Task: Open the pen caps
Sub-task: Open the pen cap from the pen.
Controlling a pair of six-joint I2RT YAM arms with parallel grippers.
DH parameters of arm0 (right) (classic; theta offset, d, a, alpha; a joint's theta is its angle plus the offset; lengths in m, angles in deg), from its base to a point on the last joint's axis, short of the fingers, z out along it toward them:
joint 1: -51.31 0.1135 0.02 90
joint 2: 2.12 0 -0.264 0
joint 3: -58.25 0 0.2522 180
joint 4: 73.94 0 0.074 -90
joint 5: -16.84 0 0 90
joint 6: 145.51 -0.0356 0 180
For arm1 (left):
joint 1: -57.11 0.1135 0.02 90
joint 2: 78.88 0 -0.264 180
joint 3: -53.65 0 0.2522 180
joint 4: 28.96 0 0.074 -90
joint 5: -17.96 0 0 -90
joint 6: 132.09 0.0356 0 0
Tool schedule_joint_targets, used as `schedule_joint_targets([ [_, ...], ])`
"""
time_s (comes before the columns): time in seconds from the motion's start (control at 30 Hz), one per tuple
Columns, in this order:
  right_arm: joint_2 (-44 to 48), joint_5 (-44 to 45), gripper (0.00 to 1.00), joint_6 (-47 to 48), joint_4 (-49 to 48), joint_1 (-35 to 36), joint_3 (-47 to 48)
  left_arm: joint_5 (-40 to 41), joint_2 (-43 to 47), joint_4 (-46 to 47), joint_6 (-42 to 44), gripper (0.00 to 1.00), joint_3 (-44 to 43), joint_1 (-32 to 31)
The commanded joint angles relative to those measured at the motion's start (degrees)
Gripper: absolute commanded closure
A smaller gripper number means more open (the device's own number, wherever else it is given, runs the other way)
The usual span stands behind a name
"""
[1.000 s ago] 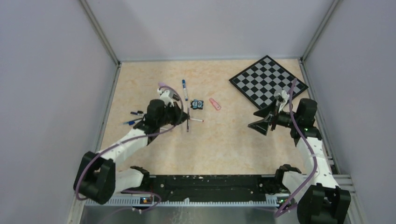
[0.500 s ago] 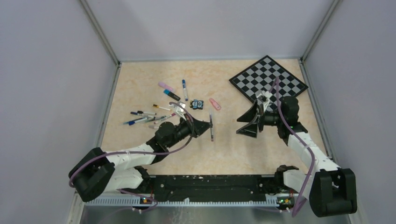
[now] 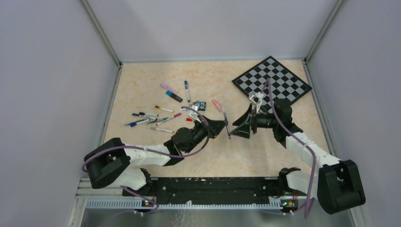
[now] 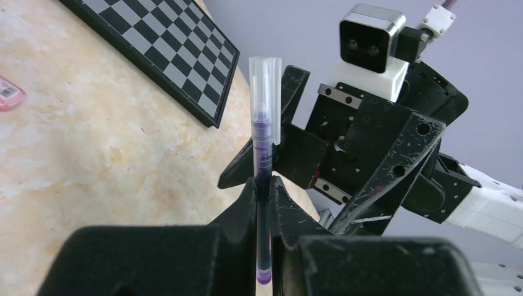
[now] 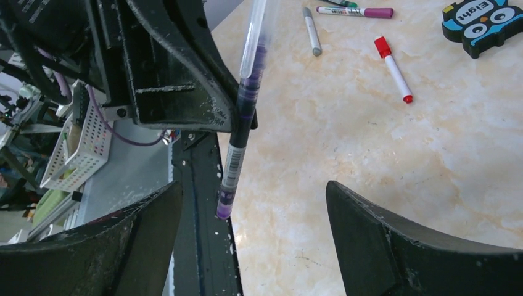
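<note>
My left gripper [image 3: 222,126] is shut on a thin purple pen [image 3: 227,124], held above the table's middle. In the left wrist view the pen [image 4: 264,176] stands upright between my jaws, its clear cap [image 4: 266,92] on the upper end. My right gripper [image 3: 239,124] faces it from the right, open, jaws wide. In the right wrist view the pen [image 5: 239,126] hangs just beyond and between my open fingers [image 5: 370,228], nearer the left one, and only my left gripper touches it. The cap [image 5: 254,37] sits on the pen. More capped pens [image 3: 151,118] lie in a cluster at the left.
A chessboard [image 3: 272,82] lies at the back right. A small black-and-blue toy block [image 3: 201,105] and a pink piece [image 3: 217,105] lie behind the grippers. A red-capped marker [image 5: 393,68] lies on the table near the left arm. Other pens [image 3: 187,90] lie further back.
My left arm lifted the purple pen from the pile and carried it right to the table's middle. My right arm swung left from the chessboard to face it, jaws staying open.
</note>
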Motion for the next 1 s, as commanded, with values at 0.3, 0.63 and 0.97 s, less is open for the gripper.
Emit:
schedule_joint_targets([
  [0.3,-2.02,4.30,0.50,-3.07,-3.08,3.95,0.50,9.06,-4.12,5.72,2.27,1.00,-5.07,-5.11],
  [0.63,-1.32,1.18,1.00,4.22,4.08,4.15,3.45,8.93,-1.48,9.25,6.65,0.66,-2.39,-5.53],
  [0.97,-1.42,-15.10,1.00,7.97,1.38,4.19,2.83,-11.16,7.63,12.38,12.47,0.05,4.35,1.26],
])
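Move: The purple pen is in the left gripper's closed fingers, its middle about 1 cm ahead of that hand point, with the clear cap pointing forward. The open right gripper stands some 4 cm to the left hand's right and 3 cm back. From the right hand, the pen's middle is about 3 cm ahead, 4 cm left and 1 cm lower. On the table some 16 cm below the right hand, the pink cutter lies 19 cm ahead and 6 cm left, the red marker 11 cm ahead and 18 cm left. Bring the left gripper about 2 cm right, feeding the pen between the right fingers, while the right gripper eases a centimetre left and down and shuts on the barrel near its purple end. Once it pinches, open the left fingers wide and pull them clear up and left, a little back, tipping upward; then draw the right hand with the pen about 3 cm back, turning slightly counter-clockwise. ##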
